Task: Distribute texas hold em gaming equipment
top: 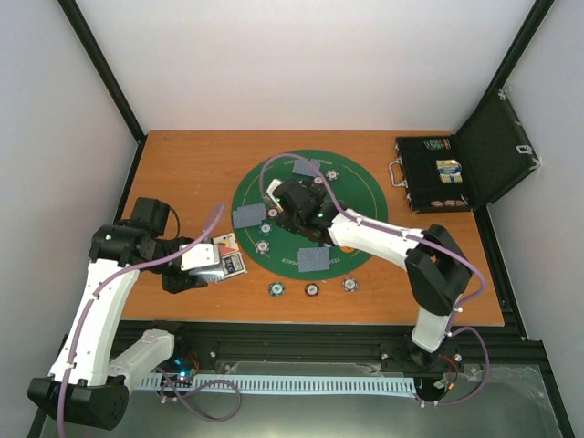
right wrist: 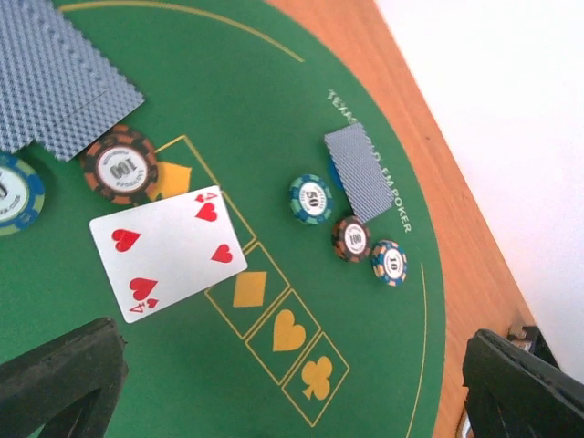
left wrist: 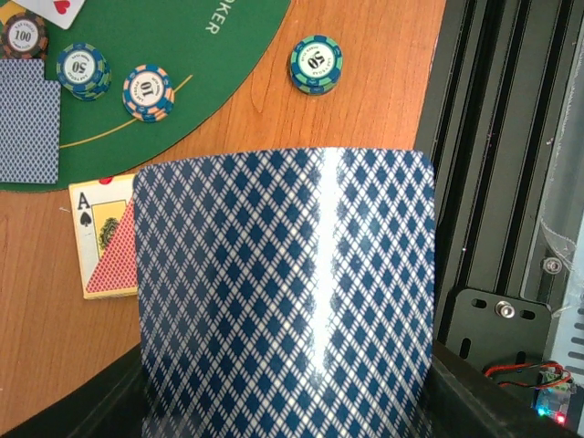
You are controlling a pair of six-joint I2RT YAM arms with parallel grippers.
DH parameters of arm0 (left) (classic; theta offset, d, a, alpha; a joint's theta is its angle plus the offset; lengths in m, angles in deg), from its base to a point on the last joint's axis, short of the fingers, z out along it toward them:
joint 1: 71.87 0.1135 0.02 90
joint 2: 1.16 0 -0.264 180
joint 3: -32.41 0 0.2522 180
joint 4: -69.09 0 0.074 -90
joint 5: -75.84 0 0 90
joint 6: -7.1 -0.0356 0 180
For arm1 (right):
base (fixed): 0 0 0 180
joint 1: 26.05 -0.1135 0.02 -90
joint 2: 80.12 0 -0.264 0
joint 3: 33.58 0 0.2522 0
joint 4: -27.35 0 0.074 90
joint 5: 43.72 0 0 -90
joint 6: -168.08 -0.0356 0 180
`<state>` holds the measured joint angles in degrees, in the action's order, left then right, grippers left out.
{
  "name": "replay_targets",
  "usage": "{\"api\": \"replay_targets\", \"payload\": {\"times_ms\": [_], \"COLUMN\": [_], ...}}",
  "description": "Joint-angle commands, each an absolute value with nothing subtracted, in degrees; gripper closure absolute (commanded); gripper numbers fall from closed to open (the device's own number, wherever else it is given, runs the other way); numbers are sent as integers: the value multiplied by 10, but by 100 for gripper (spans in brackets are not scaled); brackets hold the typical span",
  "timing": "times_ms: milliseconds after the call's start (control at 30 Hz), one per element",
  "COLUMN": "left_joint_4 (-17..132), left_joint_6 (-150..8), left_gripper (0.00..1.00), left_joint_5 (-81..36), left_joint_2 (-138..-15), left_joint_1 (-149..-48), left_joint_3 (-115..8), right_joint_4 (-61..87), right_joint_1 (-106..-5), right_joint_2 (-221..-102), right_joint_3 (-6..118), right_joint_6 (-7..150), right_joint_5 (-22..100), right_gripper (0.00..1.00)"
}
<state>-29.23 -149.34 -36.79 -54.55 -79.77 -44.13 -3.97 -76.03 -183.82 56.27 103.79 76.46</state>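
Note:
My left gripper (top: 206, 261) hovers over the wood left of the mat, shut on blue-backed playing cards (left wrist: 283, 292) whose top back fills the left wrist view and hides the fingers. My right gripper (right wrist: 292, 392) hangs open above the mat's middle, with nothing between its fingers (right wrist: 55, 383). A four of hearts (right wrist: 169, 251) lies face up on the felt below it. Face-down cards (right wrist: 365, 173) and chips marked 50 (right wrist: 310, 198), 100 (right wrist: 351, 239) and 10 (right wrist: 389, 262) rest near the mat's edge. Another 100 chip (right wrist: 119, 164) sits beside a face-down pair (right wrist: 55, 82).
The round green mat (top: 360, 196) covers the table's centre. Three chips (top: 312, 290) lie on the wood near the front edge. An ace-of-spades card box (left wrist: 105, 233) lies left of the mat. The open black case (top: 433, 173) stands at the back right.

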Motion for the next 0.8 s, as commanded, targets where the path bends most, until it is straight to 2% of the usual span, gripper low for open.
{"api": "replay_targets", "payload": {"times_ms": [0,133,233,300,333,433,533,767], "left_joint_4": [-303,-306,-307,-307,-307,-305,-302,-303], "left_joint_6": [-1487,-1489,-1489,-1490,-1490,-1490,-1489,-1492], "left_gripper": [97,97,97,97,97,97,96,96], "left_joint_5": [-385,-380,-380,-378,-377,-379,-380,-373], "left_joint_2": [-540,-536,-533,-533,-534,-536,-537,-538], "left_joint_1": [-798,-798,-798,-799,-798,-799,-799,-798], "left_joint_3": [-467,-467,-467,-466,-465,-463,-462,-462], "right_joint_4": [-43,-50,-14,-14,-21,-57,-36,9], "right_joint_1": [-722,-611,-558,-552,-552,-551,-551,-551], "right_joint_2": [-1793,-1744,-1719,-1725,-1735,-1787,-1830,-1907], "right_joint_3": [545,518,478,478,483,519,523,530], "right_joint_6": [875,677,607,587,572,524,484,423], "right_joint_5": [767,604,501,476,469,423,350,293], "right_gripper": [0,0,0,1,12,52,75,76]}}
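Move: The four of hearts lies face up some 11 cm below the open right hand, about 7 cm farther out and 3 cm to its left. The 100 chips sit about 5 cm left of the card, and the face-down cards 12 cm left of it, both about level with it; another chip stack stands 10 cm beyond it and 3 cm to its right. From the left hand, which holds the deck, the card is roughly 28 cm ahead, 19 cm right and 16 cm down. Rightward first, the empty right hand swings some 12 cm with a little forward and up, then doubles back left about 7 cm while sinking some 10 cm towards the near right side of the four of hearts. The wrist rolls left side up, tips down and turns clockwise, bringing the fingers from forward-slanting to steeply down, as they close from wide open to about a quarter. Contact with the card can't be seen. ##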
